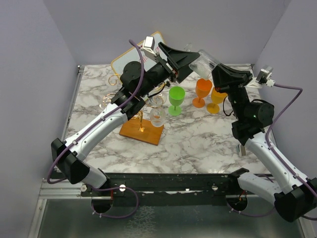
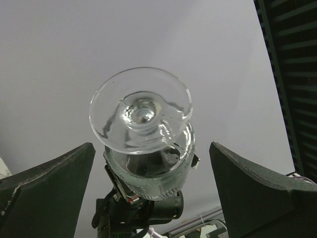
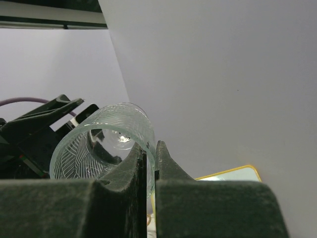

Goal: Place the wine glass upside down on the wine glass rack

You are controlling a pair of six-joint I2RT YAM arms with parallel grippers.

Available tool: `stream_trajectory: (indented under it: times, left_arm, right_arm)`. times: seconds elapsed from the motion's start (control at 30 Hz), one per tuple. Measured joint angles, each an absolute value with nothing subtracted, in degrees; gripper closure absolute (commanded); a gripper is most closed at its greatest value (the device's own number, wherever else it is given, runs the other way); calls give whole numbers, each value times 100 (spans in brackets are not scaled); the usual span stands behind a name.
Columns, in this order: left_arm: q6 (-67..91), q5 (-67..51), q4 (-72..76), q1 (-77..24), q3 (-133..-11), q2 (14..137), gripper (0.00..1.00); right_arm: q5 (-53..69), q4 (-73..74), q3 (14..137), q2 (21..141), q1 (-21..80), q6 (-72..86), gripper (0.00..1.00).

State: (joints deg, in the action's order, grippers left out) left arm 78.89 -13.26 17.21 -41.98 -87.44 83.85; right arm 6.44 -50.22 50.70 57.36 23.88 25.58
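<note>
A clear wine glass (image 1: 203, 62) is held in the air above the back of the table, lying sideways. My right gripper (image 1: 214, 68) is shut on the wall of its bowl at the rim (image 3: 106, 131), one finger inside and one outside. The glass's round foot (image 2: 141, 109) faces my left gripper (image 2: 151, 145). That left gripper (image 1: 189, 62) is wide open, with its fingers (image 2: 54, 183) apart from the glass on both sides. The wine glass rack (image 1: 140, 116), gold wire on a brown wooden base (image 1: 141, 133), stands left of centre, with a clear glass (image 1: 157, 117) at its right side.
Green (image 1: 176, 99), orange (image 1: 202, 91) and yellow (image 1: 215, 102) glasses stand upright right of the rack. A yellow-edged whiteboard (image 1: 124, 58) leans at the back left, behind the left arm. Grey walls close in the marble table (image 1: 198, 144) on three sides.
</note>
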Motion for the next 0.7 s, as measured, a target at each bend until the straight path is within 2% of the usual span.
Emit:
stream_trajectory:
  times: [0.2,0.43,0.53,0.7]
  left_arm:
    - [8044,-1083,1776,-4431,-8696,8440,2]
    - [8125,-930,1975,-4488,-8696,8490,10]
    - [8119,-812,2027,-4541,-8696,8521,18]
    - [8099,-766,2084,-4587,-8694,8558,49]
  right_arm:
    - [823,-5105,5070,5736,2394,2596,99]
    - [928,-5113,5068,5756,2394,2657,99]
    - [998,-5129,5068,5765,2394,2707,99]
    - [1063,-5144,5065,5765,2394,2749,99]
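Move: In midair, upside down at a slant, the clear wine glass hangs from the right fingers at its rim, foot towards the left hand; its middle is about 3 cm right, 2 cm ahead and 2 cm above the left hand, and some 5 cm left, 4 cm ahead and 4 cm above the right. Roughly 37 cm below the left hand, the green glass stands about 3 cm back and 2 cm left, the orange glass some 9 cm right and 1 cm back. Easing about 2 cm to its right over the glass's foot, the left hand brings its open fingers along either side of the glass, then starts closing them, by nearly a third; whether they already touch cannot be seen. The right hand keeps its pinch on the bowl's rim and carries the glass some 1.5 cm left and back, to meet the left. ##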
